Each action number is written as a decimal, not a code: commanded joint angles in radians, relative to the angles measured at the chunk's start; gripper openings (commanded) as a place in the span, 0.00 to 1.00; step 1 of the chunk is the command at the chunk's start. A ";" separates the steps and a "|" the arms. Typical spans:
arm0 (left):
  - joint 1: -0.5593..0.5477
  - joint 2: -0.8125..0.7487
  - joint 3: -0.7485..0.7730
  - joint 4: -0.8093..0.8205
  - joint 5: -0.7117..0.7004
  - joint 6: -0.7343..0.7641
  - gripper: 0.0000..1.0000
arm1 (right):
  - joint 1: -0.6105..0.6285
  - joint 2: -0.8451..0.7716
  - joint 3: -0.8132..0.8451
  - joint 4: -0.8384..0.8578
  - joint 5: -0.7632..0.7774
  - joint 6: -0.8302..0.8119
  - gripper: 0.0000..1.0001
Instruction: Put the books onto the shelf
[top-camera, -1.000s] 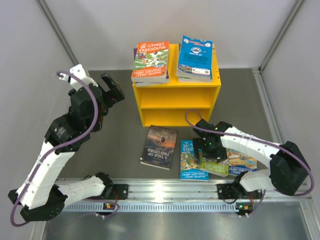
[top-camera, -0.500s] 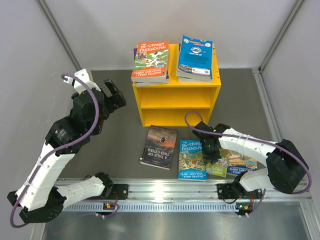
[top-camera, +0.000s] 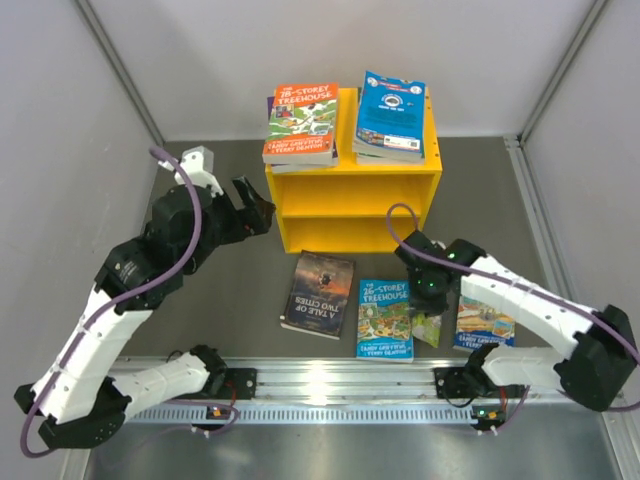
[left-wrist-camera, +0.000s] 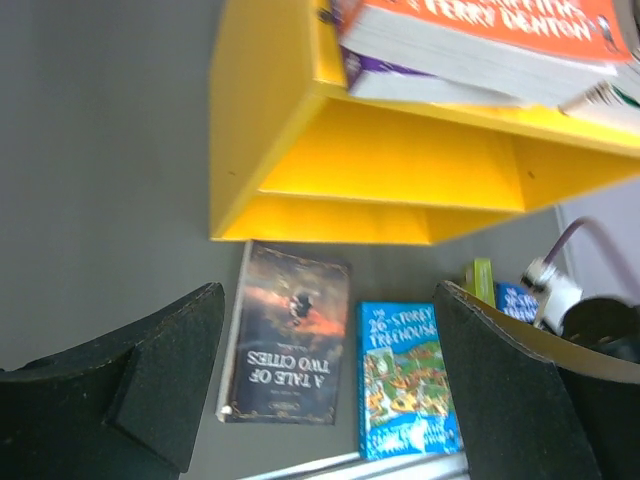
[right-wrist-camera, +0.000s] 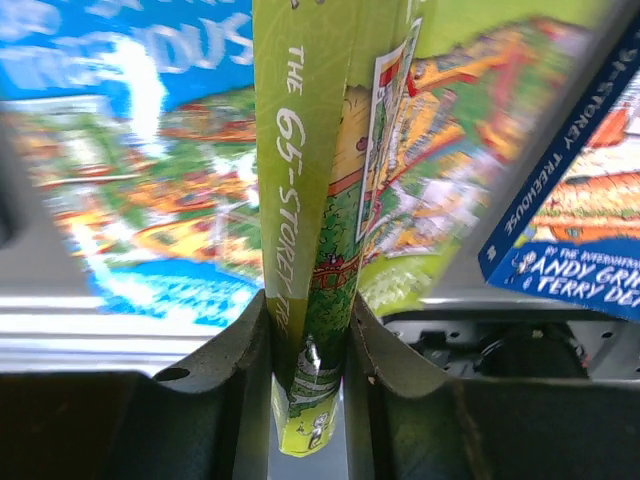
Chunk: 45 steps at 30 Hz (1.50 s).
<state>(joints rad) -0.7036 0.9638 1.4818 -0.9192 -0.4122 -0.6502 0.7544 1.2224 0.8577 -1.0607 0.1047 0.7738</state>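
The yellow shelf (top-camera: 352, 195) stands at the back with an orange book (top-camera: 302, 122) and a blue book (top-camera: 391, 115) stacked on its top. On the table in front lie a dark book (top-camera: 319, 294), a blue Treehouse book (top-camera: 385, 318) and another book (top-camera: 485, 320) at the right. My right gripper (top-camera: 428, 290) is shut on a green book (right-wrist-camera: 320, 200), gripping it at the spine edge so it hangs tilted just above the table. My left gripper (top-camera: 255, 212) hovers open beside the shelf's left side, high above the table.
A metal rail (top-camera: 330, 375) runs along the near edge, close in front of the lying books. Grey walls close in on both sides. The shelf's two compartments (left-wrist-camera: 400, 160) hold nothing that I can see.
My right gripper has closed on the green book and raised it off the others. My left arm has swung right, toward the shelf's left side.
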 joint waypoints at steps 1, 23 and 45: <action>0.000 0.021 0.026 0.075 0.174 0.012 0.89 | 0.010 -0.122 0.179 -0.079 0.013 0.064 0.00; -0.163 0.375 0.278 0.227 0.466 -0.146 0.91 | 0.013 -0.365 0.494 -0.074 -0.213 -0.079 0.00; -0.462 0.763 0.617 -0.064 0.059 -0.204 0.89 | 0.023 -0.233 0.725 -0.064 -0.246 -0.133 0.00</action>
<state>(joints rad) -1.1595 1.6611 2.0808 -0.9115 -0.2340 -0.8192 0.7563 1.0027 1.4693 -1.2900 -0.0650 0.6842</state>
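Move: The right hand already pinches the green 65-Storey book by its spine, the book's middle about 3 cm below the fingers. From the right hand the 26-Storey book lies some 10 cm left, 2 cm back and 4 cm down, the navy book about 15 cm right, 1 cm back and 4 cm down. The open left hand has the green book roughly 36 cm to its right, 10 cm back and 33 cm below. Keeping its pinch on the green book's spine, the right hand raises the book some 22 cm, fast at first, swinging the fingers from straight down towards forward and left so that the book is held up in front of the shelf. Meanwhile the left hand sweeps about 27 cm right and slightly back towards the book, turning clockwise some 30 degrees and dipping its fingertips, and stops beside it with fingers still wide open. ##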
